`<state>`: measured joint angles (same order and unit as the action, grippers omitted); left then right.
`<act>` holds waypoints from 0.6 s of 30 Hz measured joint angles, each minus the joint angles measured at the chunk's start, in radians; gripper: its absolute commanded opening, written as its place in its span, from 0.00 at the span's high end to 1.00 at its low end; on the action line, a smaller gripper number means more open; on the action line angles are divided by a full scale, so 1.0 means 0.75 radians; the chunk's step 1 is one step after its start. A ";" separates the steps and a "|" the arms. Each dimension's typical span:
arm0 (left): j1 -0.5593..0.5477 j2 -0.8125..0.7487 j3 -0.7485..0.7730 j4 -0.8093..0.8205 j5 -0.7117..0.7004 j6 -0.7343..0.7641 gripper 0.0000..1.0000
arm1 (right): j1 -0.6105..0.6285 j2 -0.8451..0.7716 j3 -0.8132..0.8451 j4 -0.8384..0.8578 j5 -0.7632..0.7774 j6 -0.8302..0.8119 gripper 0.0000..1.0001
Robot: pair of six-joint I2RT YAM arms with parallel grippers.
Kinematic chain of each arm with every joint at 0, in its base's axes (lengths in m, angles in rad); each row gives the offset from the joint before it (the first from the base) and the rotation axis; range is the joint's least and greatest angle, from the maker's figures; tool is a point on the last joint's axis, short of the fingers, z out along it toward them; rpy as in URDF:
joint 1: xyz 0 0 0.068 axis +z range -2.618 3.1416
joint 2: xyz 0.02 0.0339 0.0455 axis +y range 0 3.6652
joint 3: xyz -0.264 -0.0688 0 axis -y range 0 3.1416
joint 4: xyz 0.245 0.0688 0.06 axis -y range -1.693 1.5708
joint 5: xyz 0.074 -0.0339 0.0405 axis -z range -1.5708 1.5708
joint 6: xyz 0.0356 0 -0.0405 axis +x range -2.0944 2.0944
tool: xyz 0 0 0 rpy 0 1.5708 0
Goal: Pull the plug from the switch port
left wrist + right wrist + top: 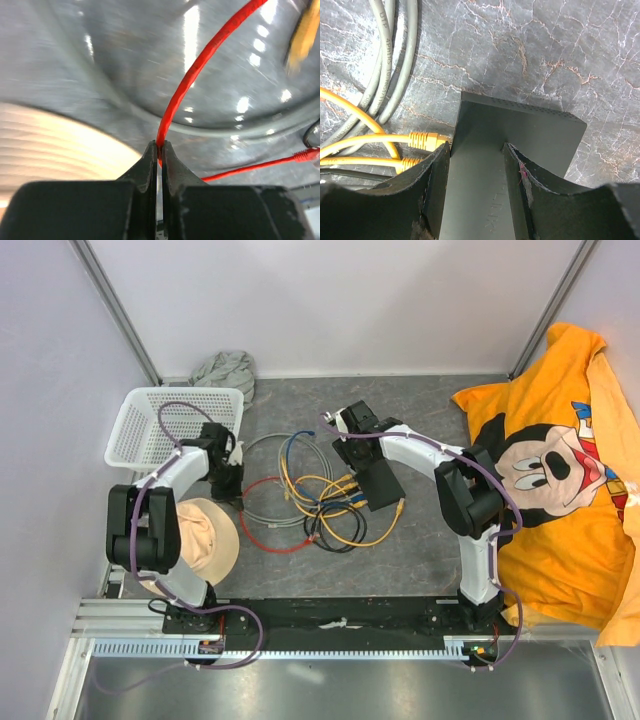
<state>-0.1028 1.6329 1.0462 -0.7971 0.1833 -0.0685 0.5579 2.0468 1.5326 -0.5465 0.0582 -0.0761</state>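
The switch [520, 125] is a flat matte-black box lying on the grey marbled table; it also shows at centre right in the top view [382, 488]. My right gripper [475, 146] stands open over it with both fingertips down on its top, the left one at the socket edge. Two yellow plugs [422, 139] reach that edge, and the finger hides whether they sit in the ports. My left gripper [160, 146] is shut on a thin red cable [200, 65] low over the table, left of the cable pile [232, 485]. A loose red plug [306, 155] lies to the right.
Grey, blue, yellow, black and red cables [310, 502] tangle between the arms. A white basket [140, 430] stands at back left and a beige hat [205, 535] lies near the left arm. An orange cartoon shirt [560, 520] covers the right side. A grey cloth [225, 368] lies at the back.
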 measured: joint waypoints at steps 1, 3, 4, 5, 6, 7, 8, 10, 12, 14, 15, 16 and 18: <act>0.028 0.011 0.016 -0.003 -0.011 0.008 0.98 | 0.000 0.003 0.004 0.000 0.001 0.001 0.45; 0.067 0.035 0.072 -0.004 -0.046 0.020 0.98 | -0.001 0.006 0.009 0.001 0.001 0.000 0.45; 0.078 0.046 0.102 0.004 -0.072 0.033 0.98 | -0.001 0.006 0.009 0.001 0.001 0.000 0.45; 0.086 0.051 0.120 0.015 -0.087 0.044 0.98 | -0.002 0.006 0.009 0.001 0.001 0.000 0.45; 0.094 0.051 0.128 0.031 -0.107 0.054 0.87 | -0.002 0.006 0.009 0.002 0.001 0.000 0.45; 0.102 0.050 0.132 0.039 -0.125 0.065 0.76 | -0.002 0.006 0.009 0.002 0.001 0.000 0.45; 0.108 0.048 0.132 0.044 -0.140 0.075 0.68 | -0.002 0.006 0.009 0.003 0.001 0.000 0.45; 0.119 0.048 0.132 0.048 -0.162 0.095 0.56 | -0.002 0.006 0.009 0.005 0.001 -0.001 0.45; 0.124 0.048 0.137 0.047 -0.168 0.105 0.51 | -0.002 0.006 0.009 0.007 0.003 -0.001 0.45; 0.127 0.045 0.156 0.043 -0.159 0.103 0.50 | -0.002 0.006 0.008 0.010 0.005 -0.004 0.45; 0.127 0.041 0.171 0.039 -0.144 0.103 0.49 | -0.002 0.005 0.007 0.012 0.005 -0.006 0.45; 0.127 0.038 0.204 0.026 -0.115 0.103 0.48 | -0.002 0.005 0.006 0.013 0.005 -0.009 0.44; 0.125 0.034 0.296 0.015 -0.037 0.097 0.46 | -0.002 0.000 -0.002 0.020 0.004 -0.014 0.44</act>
<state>-0.0090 1.6581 1.2678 -0.7860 0.1555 0.0040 0.5564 2.0468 1.5314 -0.5312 0.0612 -0.0868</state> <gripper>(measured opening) 0.513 0.553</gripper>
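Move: The left gripper already holds the red cable; the bare spot for it, between basket and hat, lies about 4 cm ahead, 4 cm left and some 3 cm down. The white basket's middle is about 16 cm ahead and 13 cm left, the hat 10 cm back and 10 cm left, the grey cable coil 5 cm ahead and 11 cm right. From the right hand, that spot lies roughly 30 cm left, 4 cm back and 3 cm down. Carry the red cable forward and left with the left gripper, about 6 cm in all, towards the basket's near right corner. Open the fingers to about half to let the cable go as the hand slows, then lift away forward and up about 4 cm, fingertips tipping some 10 degrees forward. ##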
